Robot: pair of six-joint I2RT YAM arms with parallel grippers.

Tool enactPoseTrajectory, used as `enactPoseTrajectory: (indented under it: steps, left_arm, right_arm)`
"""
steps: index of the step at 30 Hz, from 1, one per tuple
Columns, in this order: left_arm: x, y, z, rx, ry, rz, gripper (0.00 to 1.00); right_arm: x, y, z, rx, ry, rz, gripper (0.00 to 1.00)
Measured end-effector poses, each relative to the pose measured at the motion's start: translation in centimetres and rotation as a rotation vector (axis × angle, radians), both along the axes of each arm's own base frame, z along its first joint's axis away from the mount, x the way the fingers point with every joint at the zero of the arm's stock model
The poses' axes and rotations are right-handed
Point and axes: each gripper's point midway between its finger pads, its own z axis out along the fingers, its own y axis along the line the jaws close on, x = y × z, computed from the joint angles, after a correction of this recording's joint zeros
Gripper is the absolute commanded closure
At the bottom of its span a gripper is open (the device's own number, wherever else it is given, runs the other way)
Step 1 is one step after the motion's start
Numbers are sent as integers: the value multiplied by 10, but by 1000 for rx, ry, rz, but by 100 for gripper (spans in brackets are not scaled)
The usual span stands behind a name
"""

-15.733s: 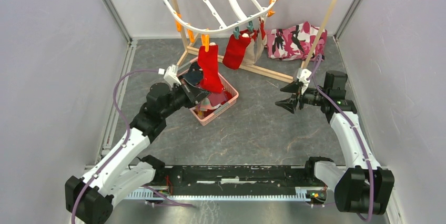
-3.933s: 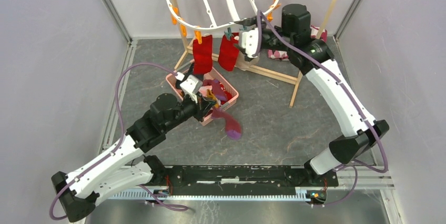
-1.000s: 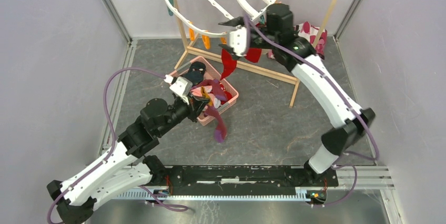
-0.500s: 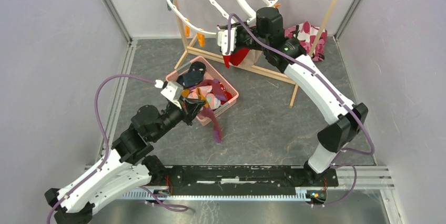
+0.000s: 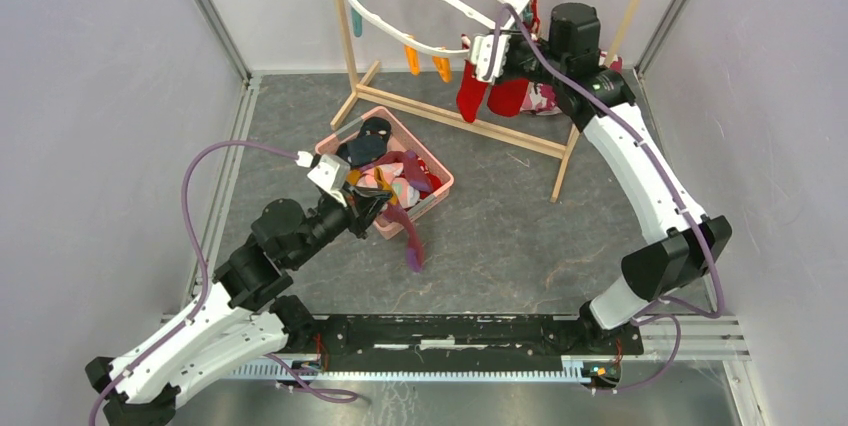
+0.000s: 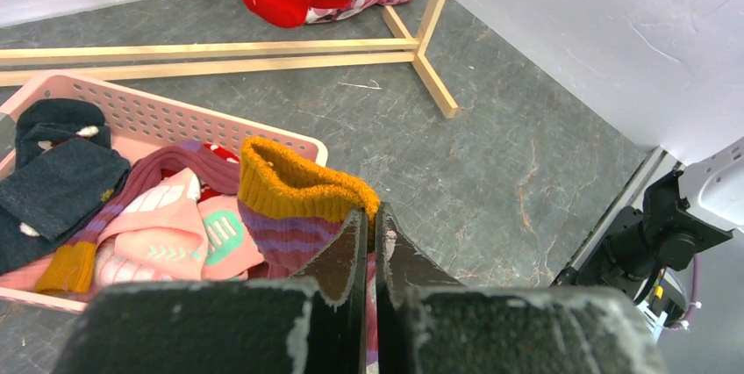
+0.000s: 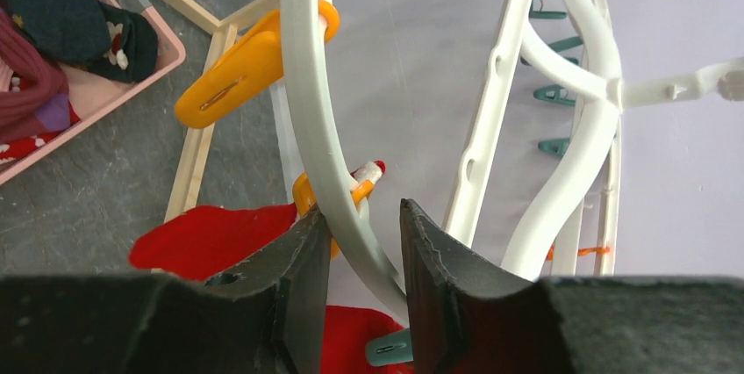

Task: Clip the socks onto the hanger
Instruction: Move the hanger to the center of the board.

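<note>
The white oval hanger (image 5: pixel 425 44) hangs at the back, tilted, with orange and teal pegs. Two red socks (image 5: pixel 470 91) hang clipped from its near rim (image 7: pixel 307 111). My right gripper (image 5: pixel 497 51) is raised to that rim, which crosses slantwise between its jaws (image 7: pixel 362 209) and touches both fingers. An orange peg (image 7: pixel 237 75) sits just beyond them. My left gripper (image 6: pixel 370 212) is shut on the yellow cuff of a purple and magenta striped sock (image 6: pixel 289 207). That sock (image 5: pixel 412 241) dangles over the front edge of the pink basket (image 5: pixel 440 186).
The basket (image 6: pixel 175 115) holds several socks, dark, pink and maroon. A light wooden rack (image 5: pixel 460 126) stands behind it, its base bars on the floor. A pink patterned cloth (image 5: pixel 540 98) lies at the back right, behind the red socks.
The right gripper's jaws have narrowed onto the hanger rim and moved right, swinging the hanger and red socks with them. The left arm drew back a little with its sock, then held still.
</note>
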Motion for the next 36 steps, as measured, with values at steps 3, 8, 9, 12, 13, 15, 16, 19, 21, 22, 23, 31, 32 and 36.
enactPoseTrajectory:
  steps: [3, 8, 9, 12, 13, 15, 16, 19, 21, 22, 23, 31, 32, 36]
  left_arm:
    - [1, -1, -2, 6, 5, 0, 98]
    - [3, -3, -7, 18, 17, -1, 98]
    - [3, -4, -7, 20, 18, -2, 98]
    - [3, -4, -8, 23, 22, -3, 98]
    - [3, -5, -9, 24, 23, -4, 98]
    - [3, -5, -9, 24, 23, -4, 98]
    - [3, -5, -9, 25, 23, -4, 98]
    - [3, -5, -9, 25, 23, -4, 98]
    - [3, -4, -9, 26, 24, -4, 98]
    - [3, -4, -9, 26, 24, -4, 98]
    - [2, -4, -8, 25, 23, -3, 98]
    - [2, -3, -5, 20, 19, -3, 98]
    - [2, -3, -3, 21, 19, -3, 98]
    - [4, -5, 5, 14, 13, -3, 98]
  right_arm:
    - [3, -11, -2, 4, 11, -9, 62]
    - [1, -22, -3, 9, 17, -11, 61]
    - [1, -24, -3, 10, 17, -10, 60]
    - [-2, -31, -2, 15, 18, -6, 55]
    - [-3, -34, -3, 16, 21, -5, 53]
    - [-8, -38, -6, 19, 28, 4, 49]
    - [-11, -39, -8, 20, 38, 14, 47]
    - [-26, -36, -14, 31, 82, 67, 40]
    - [-38, -31, -12, 44, 97, 117, 38]
    - [-44, -29, -12, 48, 104, 138, 36]
    - [-51, -27, -10, 53, 111, 165, 33]
    - [-100, -25, -8, 23, 130, 294, 24]
    - [-105, -26, -10, 14, 134, 303, 23]
    - [-122, -34, -20, -10, 173, 308, 23]
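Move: The right gripper already has the hanger's rim between its fingers, at the near right part of the ring. From that hand the nearest orange clip on the rim's near side hangs about 9 cm left, 2 cm back and 4 cm lower. A red sock hangs 4 cm to its left, level fore and aft, some 12 cm below. From the left hand, which holds the yellow-cuffed sock, that rim part lies roughly 25 cm ahead, 20 cm right and 12 cm above. Drag the gripped rim to the right with the right hand, about 4 cm, then open the fingers wide and draw back some 12 cm towards the base, turning the hand roughly 20 degrees counter-clockwise and tipping it slightly down. Leave the rim loosely between the open fingers. ##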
